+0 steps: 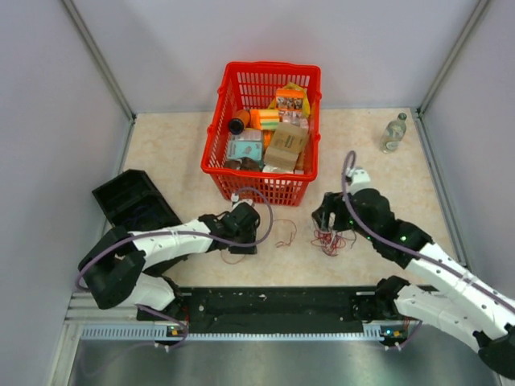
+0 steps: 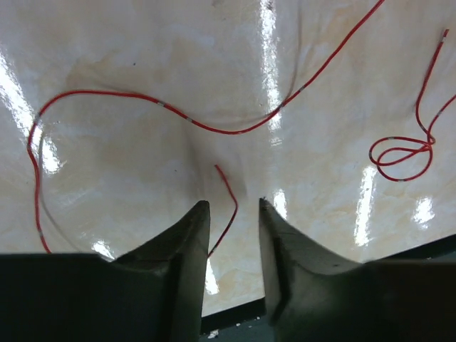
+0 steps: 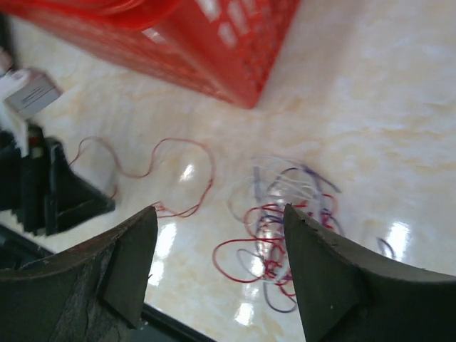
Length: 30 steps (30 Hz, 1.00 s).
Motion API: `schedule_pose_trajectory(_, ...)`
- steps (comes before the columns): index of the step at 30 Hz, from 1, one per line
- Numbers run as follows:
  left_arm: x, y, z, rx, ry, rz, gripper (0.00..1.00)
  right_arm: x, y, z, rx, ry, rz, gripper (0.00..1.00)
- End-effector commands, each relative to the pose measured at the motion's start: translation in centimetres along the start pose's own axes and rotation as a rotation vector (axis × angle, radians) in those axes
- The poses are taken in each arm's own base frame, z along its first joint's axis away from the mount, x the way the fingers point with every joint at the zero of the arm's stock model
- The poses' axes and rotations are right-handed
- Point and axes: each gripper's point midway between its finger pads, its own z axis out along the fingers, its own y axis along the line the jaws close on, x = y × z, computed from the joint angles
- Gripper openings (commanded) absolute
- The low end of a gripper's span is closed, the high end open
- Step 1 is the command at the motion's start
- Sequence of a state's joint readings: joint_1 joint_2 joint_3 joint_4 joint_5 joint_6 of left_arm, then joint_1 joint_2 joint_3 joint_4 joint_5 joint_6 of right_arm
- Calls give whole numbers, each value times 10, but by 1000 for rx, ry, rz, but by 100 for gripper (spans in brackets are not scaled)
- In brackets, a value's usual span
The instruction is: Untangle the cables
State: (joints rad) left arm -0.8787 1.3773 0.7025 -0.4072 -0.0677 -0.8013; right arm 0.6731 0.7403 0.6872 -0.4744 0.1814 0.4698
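Note:
The cables (image 1: 328, 240) lie as a small loose tangle of red, dark and whitish strands (image 3: 288, 228) on the table, in front of the basket's right corner. My right gripper (image 3: 221, 209) is well above the tangle, open, with nothing between its fingers; from above it is seen at the tangle's far edge (image 1: 328, 221). One separate red wire (image 2: 178, 114) curves across the table under my left gripper (image 2: 231, 203). Its loose end (image 2: 228, 192) runs down between the parted jaws and is not clamped. Its other end (image 2: 402, 153) lies in a small loop to the right.
A red basket (image 1: 219, 133) full of boxes stands behind the cables. A clear bottle (image 1: 393, 133) is at the back right and a black box (image 1: 133, 201) at the left. A black rail (image 1: 273, 301) runs along the near table edge.

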Motion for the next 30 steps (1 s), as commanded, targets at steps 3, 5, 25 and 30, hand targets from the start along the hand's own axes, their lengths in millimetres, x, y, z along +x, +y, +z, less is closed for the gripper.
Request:
schedule_pose_trajectory(3, -4, 1, 4, 12, -43, 8, 5, 35, 108, 25, -364, 97, -131, 63)
schedule_pose_trajectory(5, -8, -3, -7, 55, -87, -3, 0, 49, 118, 35, -411, 91, -95, 56)
schedule_pose_trajectory(25, -33, -56, -53, 371, -210, -55, 0, 112, 84, 111, -152, 62, 121, 59)
schedule_pose_trajectory(30, -37, -65, -52, 403, -213, -53, 0, 116, 104, 117, -237, 88, 140, 44)
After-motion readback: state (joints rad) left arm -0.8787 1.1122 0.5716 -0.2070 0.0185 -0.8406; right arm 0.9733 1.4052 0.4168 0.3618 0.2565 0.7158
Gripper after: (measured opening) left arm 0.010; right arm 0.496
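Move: The free end of the red cable lies between the left hand's open fingertips, about 1 cm below them. The same cable's small loop, which the right hand goes for, lies 12 cm to the right hand's left, 1 cm back and 17 cm below. From the right hand, the cable tangle sits level and 2 cm right, also 17 cm down; the basket's near wall is 12 cm ahead, 18 cm left and some 11 cm lower. Left pinches the red cable's end and lifts it 5 cm; right, open, swoops down 15 cm, leftward onto its loop. ##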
